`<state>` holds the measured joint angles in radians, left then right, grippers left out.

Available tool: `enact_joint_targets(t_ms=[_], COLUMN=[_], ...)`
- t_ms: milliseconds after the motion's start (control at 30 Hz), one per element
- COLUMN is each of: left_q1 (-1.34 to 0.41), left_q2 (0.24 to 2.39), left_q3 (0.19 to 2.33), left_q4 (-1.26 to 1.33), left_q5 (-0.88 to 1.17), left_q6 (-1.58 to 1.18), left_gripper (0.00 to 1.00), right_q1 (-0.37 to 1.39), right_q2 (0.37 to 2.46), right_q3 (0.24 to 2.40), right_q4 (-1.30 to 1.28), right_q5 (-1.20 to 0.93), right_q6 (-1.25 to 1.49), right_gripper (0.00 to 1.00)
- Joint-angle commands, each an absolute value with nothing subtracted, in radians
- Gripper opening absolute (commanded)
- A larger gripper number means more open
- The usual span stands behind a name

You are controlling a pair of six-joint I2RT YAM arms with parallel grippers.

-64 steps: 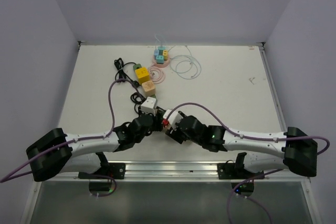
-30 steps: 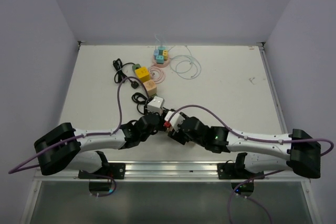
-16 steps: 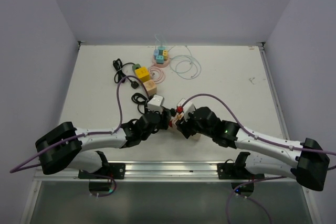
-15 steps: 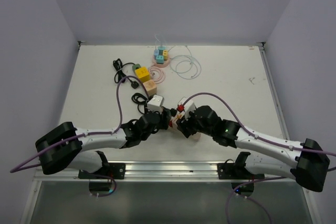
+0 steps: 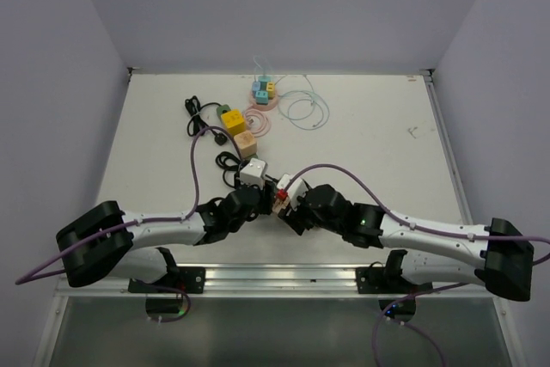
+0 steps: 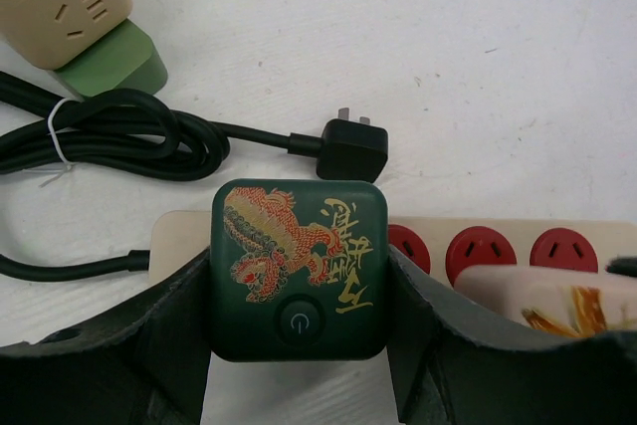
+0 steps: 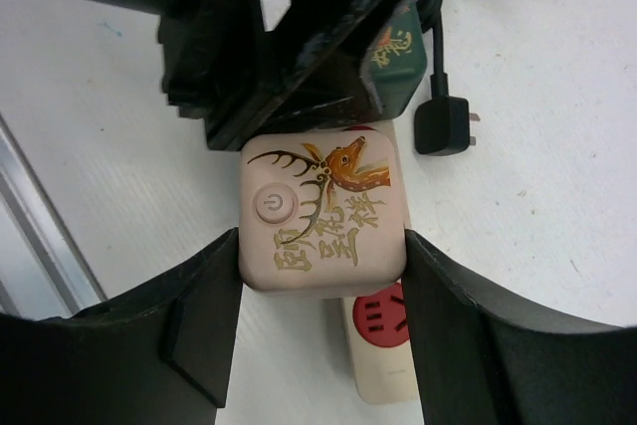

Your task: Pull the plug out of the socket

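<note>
A cream socket strip (image 6: 435, 233) with red sockets (image 6: 480, 251) lies on the white table. A dark green cube plug (image 6: 299, 266) with a dragon print sits on one end of it, and my left gripper (image 6: 299, 304) is shut on its two sides. Beside it, a beige cube plug (image 7: 323, 216) with a deer print sits over the strip (image 7: 383, 370). My right gripper (image 7: 321, 256) is shut on that plug. I cannot tell whether either plug is seated or lifted. From above, the left gripper (image 5: 260, 200) and right gripper (image 5: 285, 198) meet nose to nose.
A loose black plug (image 6: 350, 151) on a coiled black cord lies just behind the strip. A beige cube (image 5: 244, 141) and a yellow cube (image 5: 230, 118) trail toward the back left. Small blue cubes on a pink coil (image 5: 262, 92) and a white cable (image 5: 305, 107) lie farther back.
Half a second ago the right gripper was already close to the left gripper. It has since moved only a little. The left arm has barely moved.
</note>
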<state>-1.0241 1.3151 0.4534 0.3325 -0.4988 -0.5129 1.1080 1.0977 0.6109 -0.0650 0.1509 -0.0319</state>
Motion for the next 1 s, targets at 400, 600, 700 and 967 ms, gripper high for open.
enact_joint_targets(t_ms=[400, 600, 700, 967], left_q1=[-1.014, -1.014, -1.012, -1.012], left_q2=[1.267, 1.184, 1.137, 1.057], left_q3=[0.454, 0.439, 0.433, 0.442], left_q4=[0.170, 0.117, 0.083, 0.002], left_q5=[-0.526, -0.515, -0.515, -0.505], left_q6=[-0.591, -0.584, -0.587, -0.618], left_gripper=[0.04, 0.08, 0.11, 0.19], right_q1=[0.954, 0.513, 0.284, -0.041], right_q2=[0.882, 0.883, 0.991, 1.406], right_q3=[0.574, 0.548, 0.554, 0.704], right_q4=[-0.041, 0.023, 0.130, 0.402], right_q5=[0.393, 0.196, -0.013, -0.205], right_q6=[0.139, 0.372, 0.498, 0.718], right_gripper=[0.17, 0.24, 0.25, 0.33])
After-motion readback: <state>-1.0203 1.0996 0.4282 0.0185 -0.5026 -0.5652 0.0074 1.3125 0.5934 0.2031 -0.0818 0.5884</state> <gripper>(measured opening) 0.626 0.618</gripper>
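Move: The right hand holds the pink plug over the socket strip, whose middle lies about 8 cm below and 2 cm right of it. The green plug is some 3 cm ahead and 7 cm left, the black plug 8 cm ahead and 1 cm left, and open table about 20 cm ahead and 25 cm right. From the left hand, gripping the green plug, that open spot is about 17 cm ahead and 32 cm right, and the pink plug 3 cm back and 7 cm right. Up first, by about 5 cm off the socket strip, the right hand then sweeps fast to the right and forward over open table, turning clockwise nearly 70 degrees and sinking towards the end, still gripping the pink plug. The left hand keeps hold of the green plug and draws it left and somewhat back, roughly 5 cm, level, away from the black plug. ##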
